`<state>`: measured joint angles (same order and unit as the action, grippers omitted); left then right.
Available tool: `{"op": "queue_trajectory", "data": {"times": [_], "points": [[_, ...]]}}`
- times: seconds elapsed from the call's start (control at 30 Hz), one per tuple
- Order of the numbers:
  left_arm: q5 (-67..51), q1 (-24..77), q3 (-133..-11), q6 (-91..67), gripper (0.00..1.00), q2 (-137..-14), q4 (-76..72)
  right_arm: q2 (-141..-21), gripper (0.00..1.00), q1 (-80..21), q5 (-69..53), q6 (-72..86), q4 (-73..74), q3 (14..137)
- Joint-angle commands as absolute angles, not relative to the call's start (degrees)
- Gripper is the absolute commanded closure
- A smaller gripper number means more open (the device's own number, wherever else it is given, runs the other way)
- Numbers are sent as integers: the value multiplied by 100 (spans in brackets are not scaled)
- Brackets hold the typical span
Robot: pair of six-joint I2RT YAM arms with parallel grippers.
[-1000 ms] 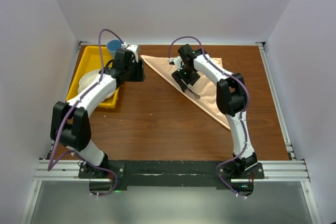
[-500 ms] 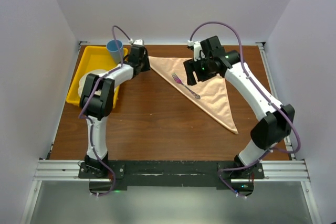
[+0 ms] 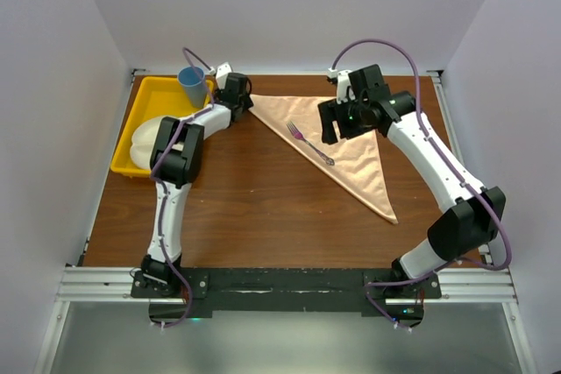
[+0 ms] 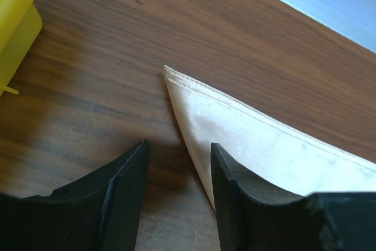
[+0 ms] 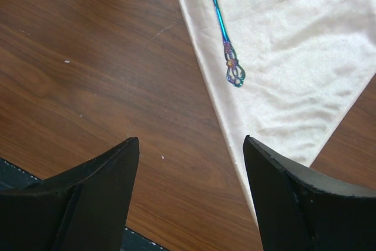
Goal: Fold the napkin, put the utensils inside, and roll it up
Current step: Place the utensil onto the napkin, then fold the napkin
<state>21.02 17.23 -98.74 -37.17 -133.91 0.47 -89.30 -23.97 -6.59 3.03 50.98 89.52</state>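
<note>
The peach-orange napkin [image 3: 355, 151] lies folded into a triangle on the brown table, its long edge running from far left to near right. A slim metal fork [image 3: 311, 144] rests on it beside that edge. In the right wrist view the fork [image 5: 222, 33] shines purple-blue on the napkin [image 5: 294, 57]. My right gripper [image 3: 333, 129] hovers above the cloth just right of the fork, and this gripper [image 5: 191, 145] is wide open and empty. My left gripper [image 3: 241, 95] is at the napkin's far-left corner [image 4: 170, 74]. This gripper [image 4: 179, 157] is open, with one finger [image 4: 235, 192] over the cloth edge.
A yellow tray [image 3: 145, 98] holding a white plate [image 3: 149, 142] stands at the far left, with a blue cup [image 3: 191, 83] at its back corner. The tray's edge [image 4: 17, 16] sits close to the left gripper. The back wall rail runs just behind the napkin.
The right gripper rose, moved back and to the right, and opened wider. The left arm stretched toward the napkin's far-left corner.
</note>
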Motion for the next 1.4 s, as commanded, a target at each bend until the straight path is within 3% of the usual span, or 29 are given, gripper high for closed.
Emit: {"op": "queue_trajectory", "data": {"times": [0.0,0.17,0.2,0.23,0.33,0.5,0.83,1.37], "points": [[2382,1600,-10318,-4104,50,-13684,-272,-8569,24,-2224,-598,334,4922,8921],[2522,1573,-10275,-3929,64,-13729,-675,-8534,25,-2197,-659,351,4922,8877],[2505,1573,-10248,-3763,69,-13720,-772,-8543,25,-2206,-677,360,4922,8877],[2496,1573,-10205,-3640,81,-13702,-887,-8552,26,-2206,-694,378,4913,8877],[2286,1608,-10169,-3227,94,-13606,-1221,-8561,27,-2197,-721,395,4948,8895],[1811,1819,-10108,-2541,98,-13140,-1503,-8517,26,-2180,-826,518,5001,8790],[1021,2715,-8667,-2408,98,-11928,-1942,-8244,26,-2030,-1362,975,4869,8297],[378,3779,-7989,-2706,97,-11584,-1723,-7989,24,-1811,-1450,1397,4869,8087]]}}
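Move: The napkin's far-left corner lies about 4 cm ahead of the left hand, 1 cm left and 1 cm below. From that hand the fork, lying on the napkin, is some 24 cm right and 14 cm back; the cup is 13 cm left and level, the yellow tray's middle 24 cm left and 9 cm back. From the right hand, the corner lies about 24 cm forward, 29 cm left and 19 cm below. The napkin's corner is pinched as the left hand edges forward and shuts its fingers, then lifted nearly 10 cm and drawn right and back, about 20 cm rightward and 15 cm back, sinking slightly at the end over the fork's tine end, with the wrist turning some 40 degrees clockwise. The empty right hand, still open, eases back a couple of centimetres. ##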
